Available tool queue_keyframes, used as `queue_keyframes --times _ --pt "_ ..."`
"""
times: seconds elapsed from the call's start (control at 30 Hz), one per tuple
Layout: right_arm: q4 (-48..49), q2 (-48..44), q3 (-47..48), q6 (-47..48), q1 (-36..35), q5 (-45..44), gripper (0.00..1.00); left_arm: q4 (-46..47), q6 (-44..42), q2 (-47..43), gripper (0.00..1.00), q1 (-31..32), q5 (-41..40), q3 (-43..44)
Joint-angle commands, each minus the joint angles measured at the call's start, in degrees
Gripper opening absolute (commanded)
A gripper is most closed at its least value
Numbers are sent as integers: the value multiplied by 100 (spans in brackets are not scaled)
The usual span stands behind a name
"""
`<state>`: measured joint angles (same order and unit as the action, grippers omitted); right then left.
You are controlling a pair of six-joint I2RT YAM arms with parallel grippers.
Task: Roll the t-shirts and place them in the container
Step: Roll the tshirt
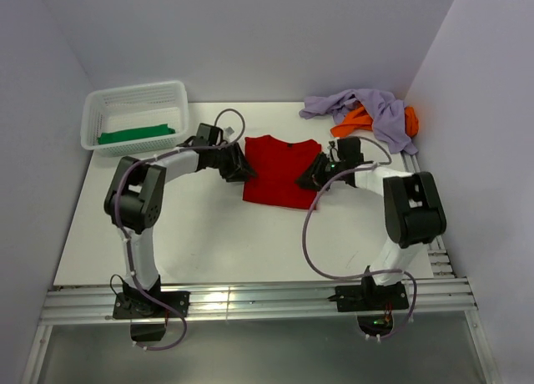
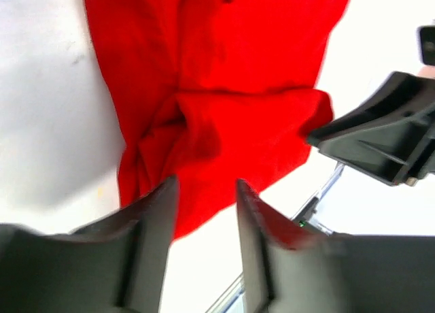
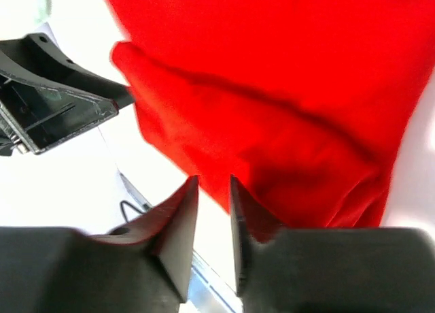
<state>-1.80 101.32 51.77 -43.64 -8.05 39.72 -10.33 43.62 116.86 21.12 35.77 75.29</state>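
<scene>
A bright red t-shirt [image 1: 279,170] lies flat in the middle of the table, sides folded in. It fills the upper part of the left wrist view [image 2: 224,102] and of the right wrist view [image 3: 285,102]. My left gripper [image 1: 236,167] is at the shirt's left edge; its jaws [image 2: 206,190] stand open with nothing between them. My right gripper [image 1: 313,174] is at the shirt's right edge; its jaws [image 3: 213,187] stand slightly apart and empty. A green t-shirt [image 1: 135,134] lies in the basket. Lavender [image 1: 367,108] and orange [image 1: 359,121] t-shirts lie heaped at the back right.
A white lattice basket [image 1: 133,100] stands at the back left corner. White walls close in the table on three sides. The metal rail [image 1: 250,300] with the arm bases runs along the near edge.
</scene>
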Motion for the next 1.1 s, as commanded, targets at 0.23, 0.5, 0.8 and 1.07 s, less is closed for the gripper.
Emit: queue_keyframes --times 0.23,0.5,0.8,1.07 --pt "-56 -2686 -1071 768 -64 -878 58 829 -556 -2692 67 -65 -790 -1830" --pt "-181 -4268 -1941 1261 -1399 -3776 63 1928 -863 -3757 71 523 -1895 -3247" --pt "734 -4631 -3129 864 -2112 -4834 69 3150 -1013 -3715 70 797 -2285 -4145" --pt "462 -3744 -2813 655 -2200 -5334 64 3573 -943 -3152 68 920 -2610 -4022"
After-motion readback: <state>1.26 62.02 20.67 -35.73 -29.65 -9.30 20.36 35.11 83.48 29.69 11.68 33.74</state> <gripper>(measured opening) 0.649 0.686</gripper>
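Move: The red t-shirt's near edge is next: its near-left corner lies some 7 cm back from the left hand, about 1 cm left and 4 cm lower. Its near-right corner is about 7 cm back from the right hand, 3 cm to the right and 4 cm lower. From the right hand, the orange t-shirt sits some 17 cm ahead and 14 cm right, with the purple one 20 cm ahead and 18 cm right, both slightly lower. Both hands lift about 9 cm clear of the folded red t-shirt and arc back towards the robot, the left ending 8 cm back and 4 cm left, just outside the near-left corner and still a little above its starting height, the right ending some 10 cm back and 4–5 cm right, low beside the near-right corner. On the way both grippers open wider and the wrists turn so the fingers point more forward at the near edge, the left by roughly 30 degrees and the right by about 40. ##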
